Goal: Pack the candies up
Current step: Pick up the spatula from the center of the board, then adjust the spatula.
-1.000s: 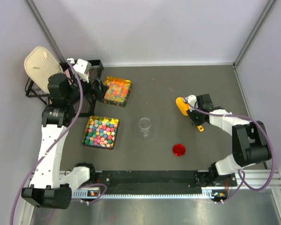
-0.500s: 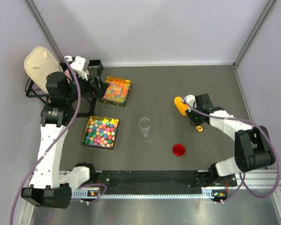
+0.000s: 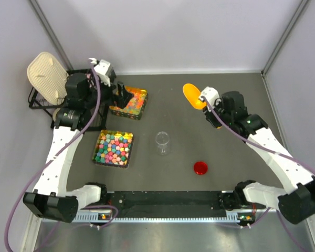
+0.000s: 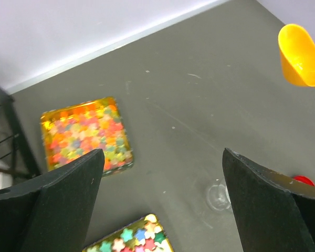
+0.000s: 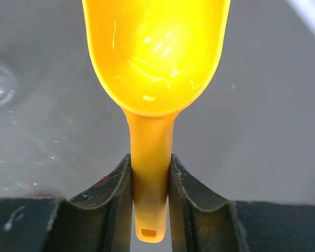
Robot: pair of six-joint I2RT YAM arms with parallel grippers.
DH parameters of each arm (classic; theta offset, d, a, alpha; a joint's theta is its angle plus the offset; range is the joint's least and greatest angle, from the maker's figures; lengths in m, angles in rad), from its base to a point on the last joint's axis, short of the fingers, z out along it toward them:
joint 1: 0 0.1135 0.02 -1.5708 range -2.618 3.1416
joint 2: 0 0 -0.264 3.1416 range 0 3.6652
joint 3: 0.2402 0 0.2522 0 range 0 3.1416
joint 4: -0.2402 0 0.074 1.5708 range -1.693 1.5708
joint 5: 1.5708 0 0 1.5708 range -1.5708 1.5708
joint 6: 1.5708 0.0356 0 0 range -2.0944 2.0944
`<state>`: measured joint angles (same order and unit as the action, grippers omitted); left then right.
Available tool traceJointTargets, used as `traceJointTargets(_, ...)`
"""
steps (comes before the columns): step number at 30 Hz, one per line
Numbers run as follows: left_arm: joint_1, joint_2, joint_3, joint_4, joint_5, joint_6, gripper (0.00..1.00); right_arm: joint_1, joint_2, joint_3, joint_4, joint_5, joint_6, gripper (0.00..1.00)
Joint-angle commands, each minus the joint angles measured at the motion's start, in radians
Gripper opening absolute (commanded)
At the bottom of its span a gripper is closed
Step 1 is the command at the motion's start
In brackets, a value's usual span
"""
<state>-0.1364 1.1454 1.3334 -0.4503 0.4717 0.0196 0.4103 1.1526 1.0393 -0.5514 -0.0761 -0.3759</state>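
Note:
The candies [image 3: 131,101], tiny orange, yellow, pink and pale green pieces, fill a gold tray at the back left; the left wrist view shows them too [image 4: 86,134]. My left gripper [image 3: 122,95] hovers at that tray's left edge, wide open [image 4: 161,155] and holding nothing. My right gripper [image 3: 207,100] is shut on the handle of an orange scoop [image 3: 191,95], raised above the table at the back right. Seen from the right wrist, the scoop [image 5: 157,52] is empty and its handle is pinched between both fingers [image 5: 150,173]. It also shows in the left wrist view [image 4: 299,55].
A second gold tray of larger, bold-coloured star candies [image 3: 114,148] lies near the left arm. A clear jar [image 3: 163,143] stands mid-table with a red lid [image 3: 200,168] to its front right. A black wire rack [image 3: 42,101] holding a cream plate [image 3: 44,73] stands far left.
My right arm has lifted the scoop off the table and carried it back and left. My left arm has swung right, over the edge of the tiny-candy tray.

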Motion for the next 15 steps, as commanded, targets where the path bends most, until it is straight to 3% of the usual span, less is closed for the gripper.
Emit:
traceJointTargets(1,-0.078,0.048,0.087,-0.007,-0.015,-0.01,0.99,0.09,-0.08,0.088,-0.036,0.05,-0.041,0.0)
traceJointTargets(6,-0.137,0.138,0.17,-0.076,0.053,-0.006,0.99,0.226,-0.1,0.116,-0.035,0.143,-0.1,0.0)
traceJointTargets(15,-0.163,0.224,0.228,-0.09,0.241,-0.017,0.99,0.323,-0.082,0.133,-0.002,0.209,-0.15,0.0)
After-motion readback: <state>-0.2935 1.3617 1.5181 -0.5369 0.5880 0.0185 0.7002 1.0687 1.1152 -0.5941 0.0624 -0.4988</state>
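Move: The open left gripper has the glass about 11 cm to its right, 8 cm back and 30 cm below; the orange candy tray lies 12 cm ahead and 4 cm left of this gripper. The right gripper already holds the spatula; the multicoloured candy tray lies roughly 40 cm to its left, 5 cm back and 17 cm down, with the glass between, 17 cm left and 5 cm back, and the red cup 13 cm back and 1 cm left. Keep the right fingers shut on the spatula's handle and carry it left about 5 cm towards the multicoloured tray while lifting it about as much, the climb coming early, and drawing back some; tip the bowl end up and swing it counter-clockwise. Meanwhile sweep the open left gripper some 8 cm right, towards and still high above the glass, turning clockwise about 15 degrees and dipping its fingertips slightly. ##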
